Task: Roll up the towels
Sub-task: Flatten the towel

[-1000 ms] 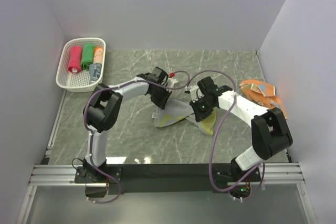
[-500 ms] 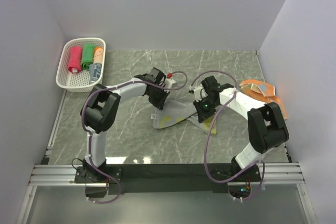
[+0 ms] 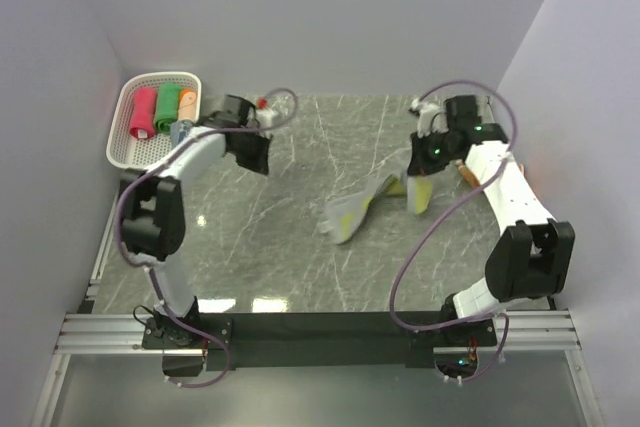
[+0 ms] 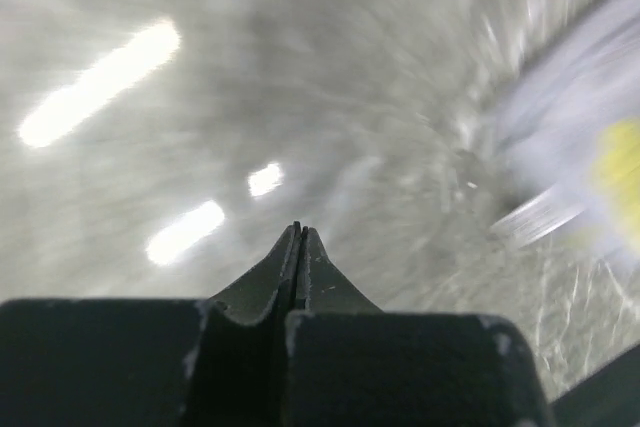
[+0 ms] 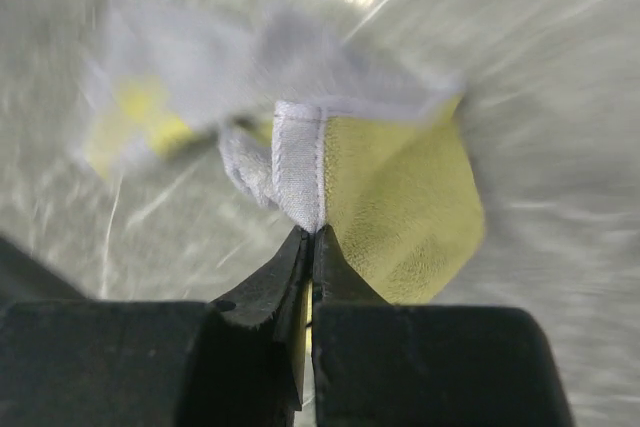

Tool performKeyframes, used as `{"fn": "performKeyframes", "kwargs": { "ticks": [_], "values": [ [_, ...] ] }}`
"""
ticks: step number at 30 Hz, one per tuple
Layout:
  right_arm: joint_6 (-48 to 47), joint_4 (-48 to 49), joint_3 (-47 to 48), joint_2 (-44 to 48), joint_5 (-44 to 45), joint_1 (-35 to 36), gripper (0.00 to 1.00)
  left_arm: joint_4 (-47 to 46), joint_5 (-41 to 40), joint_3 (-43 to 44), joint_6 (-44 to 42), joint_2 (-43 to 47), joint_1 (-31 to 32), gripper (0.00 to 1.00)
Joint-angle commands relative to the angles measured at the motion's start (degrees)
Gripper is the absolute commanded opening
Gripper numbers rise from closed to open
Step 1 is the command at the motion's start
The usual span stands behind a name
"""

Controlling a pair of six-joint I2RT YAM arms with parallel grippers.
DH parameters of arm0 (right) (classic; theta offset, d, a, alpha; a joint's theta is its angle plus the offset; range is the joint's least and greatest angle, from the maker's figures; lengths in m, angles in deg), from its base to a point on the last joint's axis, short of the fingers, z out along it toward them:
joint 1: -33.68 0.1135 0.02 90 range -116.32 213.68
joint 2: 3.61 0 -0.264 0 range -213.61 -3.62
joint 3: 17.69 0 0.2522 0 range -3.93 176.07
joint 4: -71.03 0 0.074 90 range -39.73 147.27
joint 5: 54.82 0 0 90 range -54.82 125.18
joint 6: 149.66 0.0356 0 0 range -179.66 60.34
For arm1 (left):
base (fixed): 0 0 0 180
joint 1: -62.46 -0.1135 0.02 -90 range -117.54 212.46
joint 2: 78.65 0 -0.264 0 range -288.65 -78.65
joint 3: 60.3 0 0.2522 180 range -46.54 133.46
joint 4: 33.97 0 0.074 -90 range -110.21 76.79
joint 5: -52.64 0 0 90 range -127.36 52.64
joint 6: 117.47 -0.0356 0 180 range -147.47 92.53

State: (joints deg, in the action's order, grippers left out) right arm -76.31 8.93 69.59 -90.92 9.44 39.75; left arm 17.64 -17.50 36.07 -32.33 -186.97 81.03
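A yellow towel with a grey-white underside (image 3: 355, 209) hangs stretched and crumpled over the middle of the marble table. My right gripper (image 3: 418, 165) is shut on its right corner and holds that end lifted. In the right wrist view the jaws (image 5: 310, 232) pinch the stitched hem, with the yellow face (image 5: 400, 197) to the right. My left gripper (image 3: 258, 155) is shut and empty, far to the left near the basket. The left wrist view is blurred; its shut fingertips (image 4: 297, 232) point at bare table, with the towel (image 4: 600, 167) at the right edge.
A white perforated basket (image 3: 122, 152) at the back left holds rolled towels: pink-red (image 3: 143, 112), green (image 3: 166, 105), orange (image 3: 188, 100) and grey-blue (image 3: 182, 133). A bit of orange cloth (image 3: 464, 175) shows behind my right arm. Walls close in left, back and right.
My left gripper shut, let go of the towel and swung back-left toward the basket. My right gripper kept hold of the towel and pulled it up and to the back right, dragging the towel rightward.
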Motion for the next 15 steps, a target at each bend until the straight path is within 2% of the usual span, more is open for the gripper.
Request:
{"fn": "performKeyframes", "kwargs": {
  "ticks": [1,6,7,8,10,11,13,15],
  "values": [
    [-1.98,-1.59,6.63,3.46,-0.20,-3.42,0.00,0.12,1.76,3.35,-0.32,8.81,-3.53,0.01],
    [-6.99,-5.09,3.84,2.23,-0.28,-2.47,0.00,4.15,5.98,0.10,-3.30,12.78,-3.63,0.01],
    [-7.78,-5.27,2.70,1.36,2.16,-1.07,0.00,5.30,6.42,-0.08,-4.53,12.34,-3.19,0.03],
    [-8.49,-5.45,1.55,0.92,3.14,-0.53,0.00,6.53,7.03,-0.34,-4.89,11.55,-2.14,0.16],
    [-10.33,-5.37,-2.49,0.30,5.07,-0.26,0.00,4.62,6.08,-2.01,-3.14,11.28,-0.38,0.27],
    [-10.51,-4.76,-3.98,0.56,7.61,-0.53,0.00,3.13,5.81,-2.88,-2.26,11.11,2.15,0.42],
    [-11.83,-3.96,-7.50,2.22,9.29,-0.97,0.00,-1.88,3.88,-2.46,0.46,10.06,5.41,0.53],
    [-12.27,-3.26,-9.79,4.07,11.32,-2.02,0.00,-5.40,3.78,1.40,4.05,5.50,9.72,0.54]
  ]
}}
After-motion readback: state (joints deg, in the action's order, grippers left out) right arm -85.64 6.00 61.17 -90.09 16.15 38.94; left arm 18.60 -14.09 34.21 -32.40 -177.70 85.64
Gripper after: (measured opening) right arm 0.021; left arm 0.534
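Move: My left hand, empty and shut, hangs about 6 cm above the table; the loose grey-yellow towel's free end lies some 13 cm back and 16 cm to its right, the white basket 11 cm ahead and 27 cm left. My right hand holds the opposite edge; from it the free end lies about 12 cm back, 17 cm left and 13 cm below. The orange towel is level with the right hand, about 23 cm to its right. Keeping the towel's edge pinched, I flick my right hand up and forward about 5 cm, then swing it down and back some 10 cm lower, drifting right as the fingers tip under again. My empty left hand rises nearly 10 cm, going forward and left, then turns back, right and down over bare table while its fingers open about halfway. ##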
